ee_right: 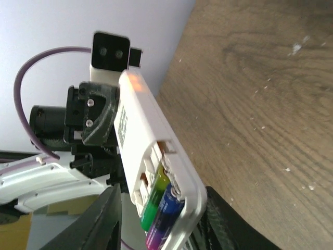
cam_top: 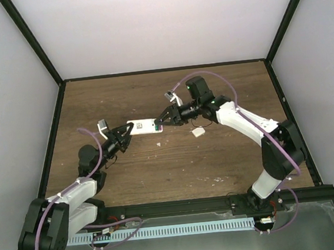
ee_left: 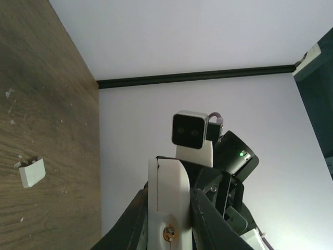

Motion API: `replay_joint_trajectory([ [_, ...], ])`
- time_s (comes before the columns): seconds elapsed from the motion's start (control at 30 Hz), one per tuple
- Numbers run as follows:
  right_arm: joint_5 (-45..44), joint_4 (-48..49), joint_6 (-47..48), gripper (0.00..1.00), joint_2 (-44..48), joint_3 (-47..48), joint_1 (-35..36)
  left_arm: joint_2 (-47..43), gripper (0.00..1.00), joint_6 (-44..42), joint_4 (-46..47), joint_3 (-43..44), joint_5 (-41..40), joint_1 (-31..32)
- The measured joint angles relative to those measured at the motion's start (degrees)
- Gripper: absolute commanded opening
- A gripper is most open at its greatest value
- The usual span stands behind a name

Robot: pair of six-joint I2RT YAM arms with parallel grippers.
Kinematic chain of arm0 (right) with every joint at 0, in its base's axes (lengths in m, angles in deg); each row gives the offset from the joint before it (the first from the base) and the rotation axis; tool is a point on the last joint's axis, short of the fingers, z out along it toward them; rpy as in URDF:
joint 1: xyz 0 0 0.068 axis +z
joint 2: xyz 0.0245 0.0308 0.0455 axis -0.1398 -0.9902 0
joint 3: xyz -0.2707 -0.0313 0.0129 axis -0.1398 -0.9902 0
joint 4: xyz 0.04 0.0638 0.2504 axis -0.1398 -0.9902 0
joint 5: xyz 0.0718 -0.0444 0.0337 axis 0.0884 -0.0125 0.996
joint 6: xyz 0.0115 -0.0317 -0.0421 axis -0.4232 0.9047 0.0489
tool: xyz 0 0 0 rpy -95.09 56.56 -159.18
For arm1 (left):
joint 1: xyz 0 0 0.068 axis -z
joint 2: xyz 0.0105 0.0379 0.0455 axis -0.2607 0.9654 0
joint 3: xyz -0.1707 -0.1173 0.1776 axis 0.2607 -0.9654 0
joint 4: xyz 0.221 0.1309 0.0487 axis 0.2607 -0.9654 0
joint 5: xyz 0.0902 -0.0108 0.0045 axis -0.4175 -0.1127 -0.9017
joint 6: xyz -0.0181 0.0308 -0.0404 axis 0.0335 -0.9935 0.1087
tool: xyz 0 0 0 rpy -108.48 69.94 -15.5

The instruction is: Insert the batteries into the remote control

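The white remote control (cam_top: 144, 126) is held above the wooden table (cam_top: 160, 173) between both arms. My left gripper (cam_top: 127, 130) is shut on its left end; the left wrist view shows the remote (ee_left: 171, 192) pinched between the dark fingers (ee_left: 208, 219). In the right wrist view its battery compartment (ee_right: 156, 172) is uncovered. In it lie the batteries, one green (ee_right: 156, 200) and one purple-blue (ee_right: 165, 217), side by side. My right gripper (cam_top: 161, 121) (ee_right: 162, 208) straddles that end. One finger (ee_right: 223, 219) touches the remote's edge and the other (ee_right: 104, 219) stands apart.
A small white square piece (cam_top: 198, 132) (ee_left: 32, 173) lies on the table just right of the remote, under the right arm. Black frame posts and pale walls enclose the table on three sides. A metal tray edge (cam_top: 183, 228) runs along the front.
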Motion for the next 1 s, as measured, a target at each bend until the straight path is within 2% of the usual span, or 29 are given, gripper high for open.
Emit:
replay_joint_trajectory([
  [0.23, -7.0, -5.5, 5.3, 0.5, 3.9, 1.5, -5.9, 3.9, 0.0, -1.2, -0.2, 1.0, 2.0, -0.2],
  [0.37, -17.2, -11.8, 10.8, 0.51, 5.3, 6.1, -8.5, 6.5, 0.0, -3.3, -1.9, 3.3, 4.3, -2.0],
  [0.53, -31.8, -20.2, 17.5, 0.53, 5.2, 8.5, -8.8, 9.2, 0.0, -10.7, -9.1, 8.8, 7.3, -5.2],
  [0.63, -39.1, -24.0, 21.2, 0.55, 3.7, 7.7, -8.8, 10.9, 0.0, -16.1, -14.6, 12.7, 8.7, -5.5],
  [0.77, -46.7, -26.4, 25.2, 0.6, 1.4, 3.4, -8.8, 14.5, 0.0, -19.2, -16.9, 15.7, 10.4, -5.6],
  [1.0, -52.4, -27.4, 29.9, 0.66, -2.7, -0.5, -8.8, 21.4, 0.0, -20.2, -17.4, 17.3, 12.4, -5.6],
])
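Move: The battery cover lies flat on the table, roughly 8 cm ahead, 16 cm to the right and 22 cm below the right hand. That hand's fingers straddle the battery end of the remote, with the two batteries right at the pads; the remote's middle is about 5 cm to its left. From the left hand, which holds the remote's other end, the cover is some 9 cm ahead, 26 cm right and 22 cm below. The right fingers come free of the remote's battery end, the hand sweeping some 18 cm right and about 7 cm forward, first rising slightly, then dropping steeply to end 14 cm lower, above the cover; it tips from pointing left to pointing mostly down, nearly 60 degrees, and opens wider. The left hand keeps its pinch on the remote, carrying it about 7 cm forward and 6 cm down, rolling its left side up some 15 degrees. ##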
